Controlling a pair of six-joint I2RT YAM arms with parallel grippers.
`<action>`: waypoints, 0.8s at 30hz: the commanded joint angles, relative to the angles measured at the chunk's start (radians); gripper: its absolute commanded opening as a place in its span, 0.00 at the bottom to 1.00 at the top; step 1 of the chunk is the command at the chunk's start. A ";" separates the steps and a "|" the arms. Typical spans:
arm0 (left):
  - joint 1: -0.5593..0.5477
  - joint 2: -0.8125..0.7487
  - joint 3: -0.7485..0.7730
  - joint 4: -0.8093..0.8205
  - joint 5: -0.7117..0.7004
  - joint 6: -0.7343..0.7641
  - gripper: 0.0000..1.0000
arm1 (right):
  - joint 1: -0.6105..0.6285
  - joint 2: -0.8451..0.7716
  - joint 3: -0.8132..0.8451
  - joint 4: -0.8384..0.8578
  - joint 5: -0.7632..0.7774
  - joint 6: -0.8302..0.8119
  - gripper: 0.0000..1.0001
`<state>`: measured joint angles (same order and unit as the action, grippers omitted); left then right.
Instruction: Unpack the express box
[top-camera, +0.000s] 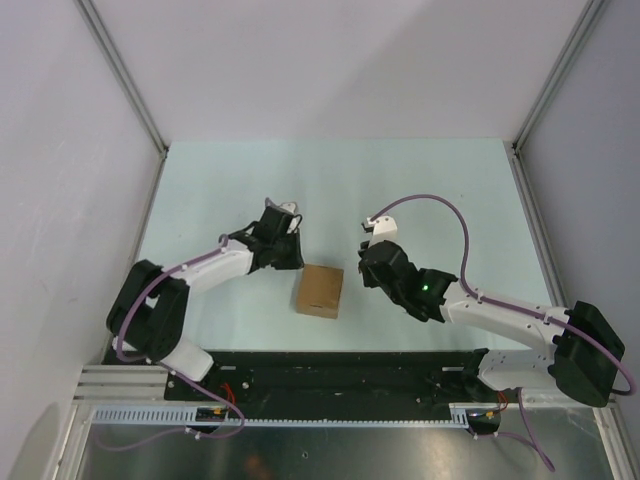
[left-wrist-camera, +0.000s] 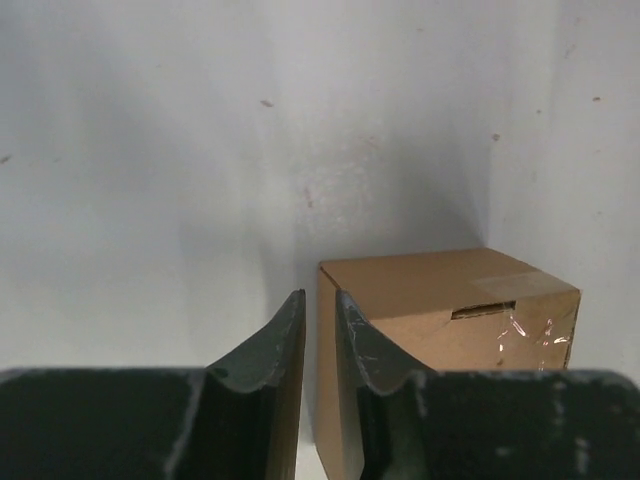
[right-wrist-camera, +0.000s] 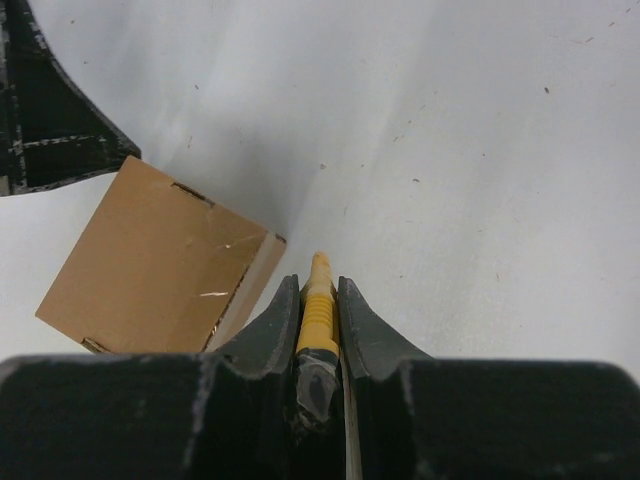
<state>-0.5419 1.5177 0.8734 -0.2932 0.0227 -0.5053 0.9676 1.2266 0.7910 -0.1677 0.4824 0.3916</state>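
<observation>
The express box (top-camera: 319, 291) is a small brown cardboard cube standing on the table between my two arms, flaps down, with clear tape and a slit on its top (left-wrist-camera: 483, 310). My left gripper (top-camera: 293, 258) sits just off the box's far-left corner. Its jaws (left-wrist-camera: 320, 295) are nearly together, and the thin gap shows only table and the box's side (left-wrist-camera: 330, 400). My right gripper (top-camera: 368, 270) hovers to the right of the box (right-wrist-camera: 150, 265), shut on a yellow-and-black utility knife (right-wrist-camera: 318, 300) whose yellow tip pokes out past the fingertips.
Pale green tabletop (top-camera: 330, 190) lies beyond the box, enclosed by white walls with metal frame posts (top-camera: 122, 75). The left arm's finger (right-wrist-camera: 50, 110) shows at the top left of the right wrist view. A black base rail (top-camera: 340, 370) runs along the near edge.
</observation>
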 joint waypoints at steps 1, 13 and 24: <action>-0.001 0.064 0.088 0.065 0.114 0.065 0.22 | 0.008 -0.032 -0.001 -0.009 0.039 0.016 0.00; 0.052 0.133 0.268 0.063 0.086 0.133 0.40 | 0.019 -0.150 0.036 -0.024 -0.023 -0.075 0.00; 0.077 -0.261 -0.051 -0.041 0.146 0.028 0.65 | 0.052 -0.161 0.036 -0.046 -0.130 -0.088 0.00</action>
<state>-0.4599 1.4151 0.9306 -0.2905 0.1104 -0.4225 1.0092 1.0721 0.7895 -0.2050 0.3607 0.3157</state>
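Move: The express box's middle lies about 5 cm back, 5 cm to the right and 3 cm below the nearly shut left fingers, which are at its far left corner. The knife, already held in the right hand, is some 14 cm to the left hand's right, 3 cm back and 8 cm higher. From the right hand the box is roughly 9 cm left, 2 cm back and 11 cm below. Left hand nudges the box corner forward and right, rises 6 cm, opening; right lifts the knife 4 cm. ##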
